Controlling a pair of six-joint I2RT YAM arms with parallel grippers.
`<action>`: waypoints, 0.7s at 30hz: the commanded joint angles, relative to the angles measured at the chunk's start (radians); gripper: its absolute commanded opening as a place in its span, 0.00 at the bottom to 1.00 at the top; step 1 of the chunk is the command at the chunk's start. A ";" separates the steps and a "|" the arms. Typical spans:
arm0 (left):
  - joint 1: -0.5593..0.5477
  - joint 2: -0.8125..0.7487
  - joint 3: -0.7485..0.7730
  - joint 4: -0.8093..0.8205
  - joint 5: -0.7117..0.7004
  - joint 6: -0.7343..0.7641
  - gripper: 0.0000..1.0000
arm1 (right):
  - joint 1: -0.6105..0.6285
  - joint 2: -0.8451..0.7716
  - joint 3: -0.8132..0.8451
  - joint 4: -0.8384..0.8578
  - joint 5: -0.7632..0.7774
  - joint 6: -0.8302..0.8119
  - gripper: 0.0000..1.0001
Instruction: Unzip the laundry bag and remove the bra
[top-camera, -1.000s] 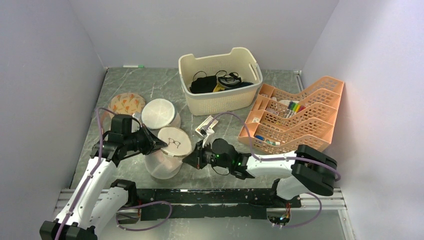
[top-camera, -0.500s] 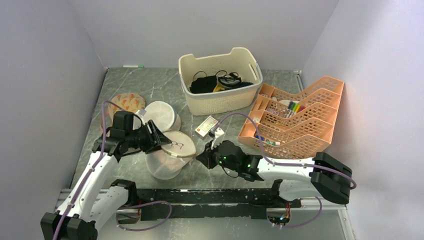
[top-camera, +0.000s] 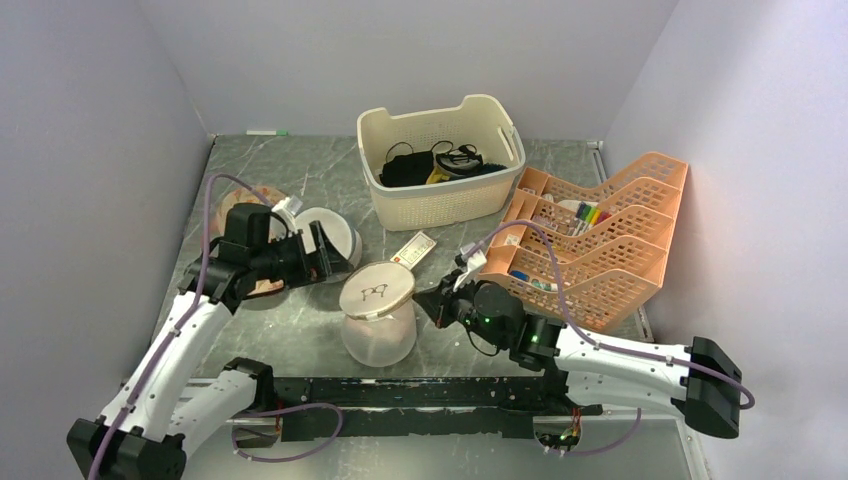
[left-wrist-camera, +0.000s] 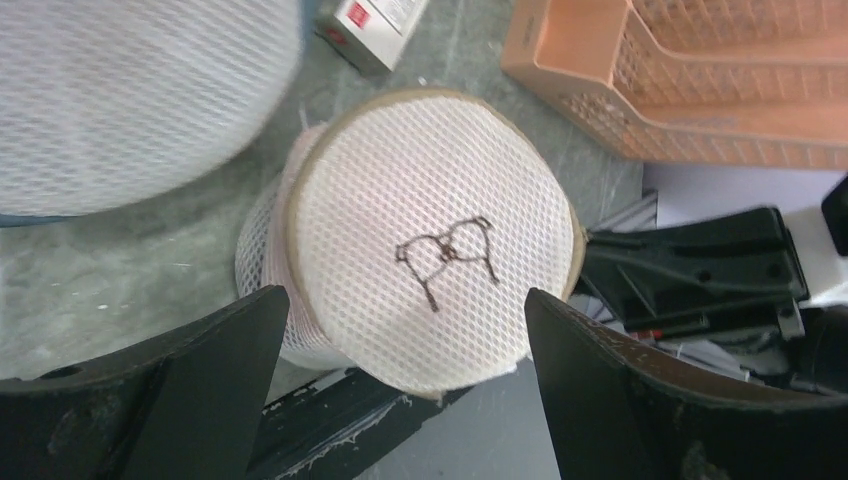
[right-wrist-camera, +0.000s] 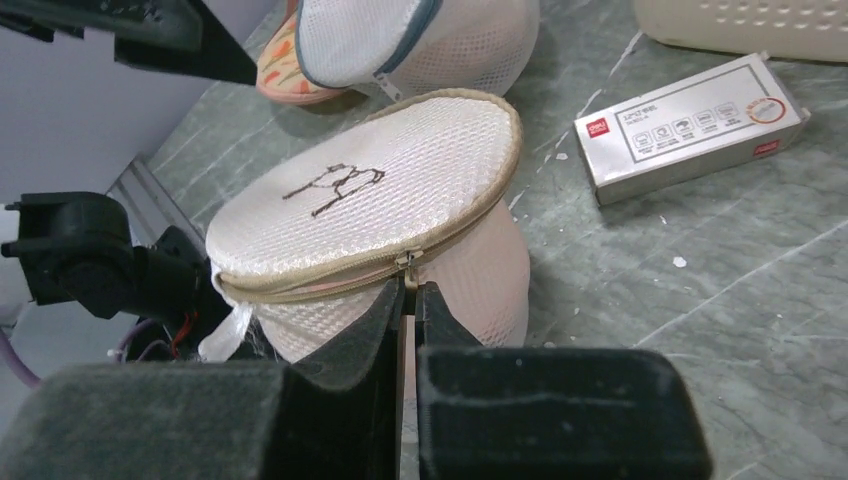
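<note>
The laundry bag (top-camera: 377, 312) stands upright near the table's front, its beige face with the black glasses-like mark (left-wrist-camera: 447, 250) turned up. My right gripper (right-wrist-camera: 410, 292) is shut on the zipper pull (right-wrist-camera: 409, 266) at the bag's right side. The zip gapes a little to the left of the pull, with pink showing in the slit. My left gripper (top-camera: 322, 256) hangs open to the left of the bag (left-wrist-camera: 430, 230), holding nothing. The bra is hidden inside the bag.
A plain white round mesh bag (top-camera: 325, 232) lies just behind my left gripper, beside a patterned orange one (right-wrist-camera: 290, 70). A small box (top-camera: 415, 247) lies behind the laundry bag. The cream basket (top-camera: 440, 190) and orange organiser (top-camera: 590, 240) stand at the back right.
My left gripper has opened, let go of the laundry bag and risen a little. The bag has shifted right and settled upright. My right arm has pulled right, still holding the zipper pull.
</note>
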 joint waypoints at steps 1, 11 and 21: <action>-0.141 0.022 0.031 0.081 -0.041 -0.033 1.00 | -0.004 -0.019 -0.038 -0.007 0.052 0.011 0.00; -0.769 0.346 0.305 -0.040 -0.690 -0.053 0.86 | -0.005 0.005 -0.026 -0.015 0.032 0.023 0.00; -0.962 0.533 0.402 -0.131 -0.912 -0.064 0.58 | -0.006 -0.055 -0.050 -0.014 0.031 0.032 0.00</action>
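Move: For my left hand, the zipper pull on the laundry bag's rim lies about 17 cm to the right, 4 cm back and 4 cm below; the bag's middle is some 10 cm right, 4 cm back and 10 cm down. The blue-rimmed bag is about 7 cm ahead, 2 cm left, and the small box 7 cm ahead, 16 cm right, both on the table. My right hand already pinches the pull at its fingertips, 0 to 1 cm away. I swing my left hand right about 15 cm and some 6 cm back, across the bag's lid to the rim beside the pull, sinking 3 cm at the end. On the way I roll it left side up about 30 degrees, turn it clockwise and close the open fingers by a third, to straddle the rim. My right hand keeps its pinch on the pull, dipping a couple of centimetres and coming most of the way back up. ##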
